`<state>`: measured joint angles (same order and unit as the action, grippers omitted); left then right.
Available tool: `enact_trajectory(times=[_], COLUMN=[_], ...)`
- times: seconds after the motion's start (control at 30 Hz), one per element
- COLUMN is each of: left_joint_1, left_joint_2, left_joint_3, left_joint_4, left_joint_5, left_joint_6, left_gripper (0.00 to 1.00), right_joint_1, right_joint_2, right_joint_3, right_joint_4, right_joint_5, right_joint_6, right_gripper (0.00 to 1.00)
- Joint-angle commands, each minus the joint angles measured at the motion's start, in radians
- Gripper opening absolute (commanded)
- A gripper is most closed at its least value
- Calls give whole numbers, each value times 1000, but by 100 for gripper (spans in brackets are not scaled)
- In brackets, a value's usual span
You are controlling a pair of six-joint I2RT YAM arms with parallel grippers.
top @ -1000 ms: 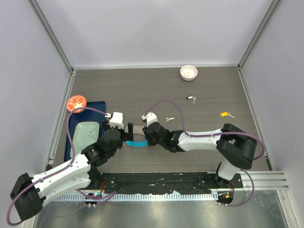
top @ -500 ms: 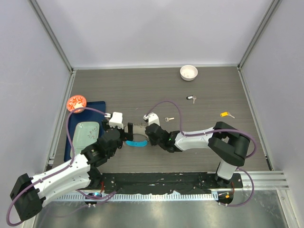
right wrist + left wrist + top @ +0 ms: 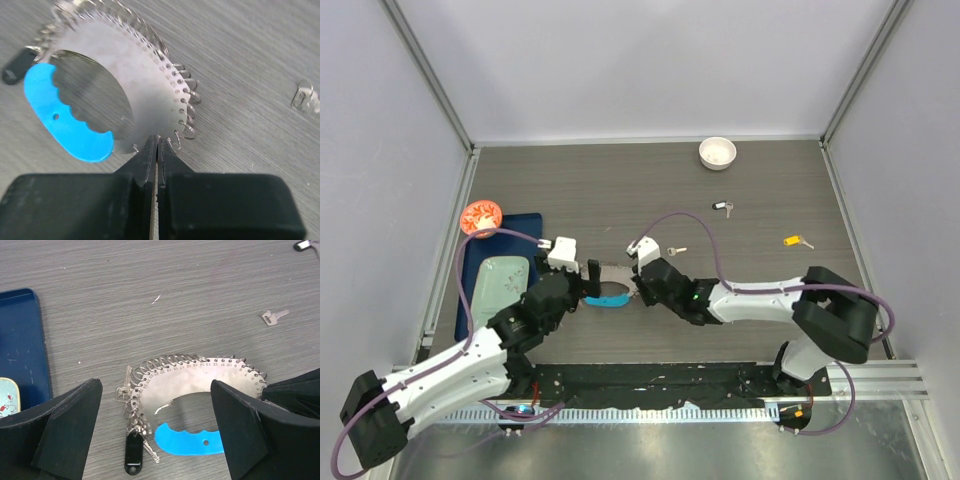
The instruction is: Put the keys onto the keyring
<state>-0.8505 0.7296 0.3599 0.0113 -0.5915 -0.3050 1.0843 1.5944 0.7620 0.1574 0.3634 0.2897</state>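
The keyring (image 3: 610,275), a silver plate edged with small wire loops plus a blue segment (image 3: 607,302), lies flat between both grippers. My left gripper (image 3: 588,285) is open, its fingers straddling the ring's left half (image 3: 200,377) without touching. A black-tagged key (image 3: 133,452) and plain silver keys (image 3: 125,387) hang on its left loops. My right gripper (image 3: 642,285) is shut, tips pinched on the ring's near rim (image 3: 150,90) among the loops (image 3: 157,137). Loose keys lie on the table: a plain one (image 3: 676,250), a black-tagged one (image 3: 722,208) and a yellow-tagged one (image 3: 796,241).
A white bowl (image 3: 717,152) stands at the back. At the left, a blue tray (image 3: 525,225) holds a pale green dish (image 3: 505,280), with a red-orange round item (image 3: 480,216) at its far corner. Grey walls close in three sides.
My right gripper's jaws have closed fully at the ring's right rim, and its arm has swung its elbow rightward. The left gripper has stayed open and in place.
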Motion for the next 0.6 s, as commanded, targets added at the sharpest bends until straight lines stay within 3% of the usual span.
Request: enact_trajectory(times=[0.0,0.17,0.3,0.57], left_joint_1=[1,-1,1,1], left_joint_2=[-67,-200,-265,-245], left_joint_3=[-27,-90,-105,-56], left_joint_4=[85,164,213,273], left_joint_5=[67,142,281,413], left_joint_6=[24,62,86,90], left_gripper=[93,92,92,91], right_joint_1=[-29,-63,-78,-208], right_joint_2=[-161,-260,-333,-422], right_joint_3=[-45,-81,-127,-219], right_joint_4=[197,286,396,667], right_joint_5=[-124,-328,-413,-612], right_joint_6=[-116,-211,-270,-186], right_gripper=[1,1,1,1])
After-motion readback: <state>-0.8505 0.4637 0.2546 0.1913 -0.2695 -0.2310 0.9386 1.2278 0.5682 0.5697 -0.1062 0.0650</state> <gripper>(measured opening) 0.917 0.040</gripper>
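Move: The right fingertips already pinch the right-hand end of the silver keyring. Its middle lies about 7 cm to that hand's left, 3 cm ahead and 2 cm below. The loose key lies on the table some 13 cm ahead of the right hand and 8 cm to its right. From the open left hand the keyring's middle is about 7 cm right, 1 cm ahead and 11 cm down; the black fob hangs off its near end, 3 cm right and 2 cm back. Keeping its pinch on the keyring's end, the right hand lifts fast and almost straight up, about 14 cm, its fingers tipping up towards level while the hand rolls and turns counter-clockwise. The left hand, still wide open and touching nothing, rises some 5 cm, moves right and back towards the space beside the held end, and turns clockwise about 20 degrees. ##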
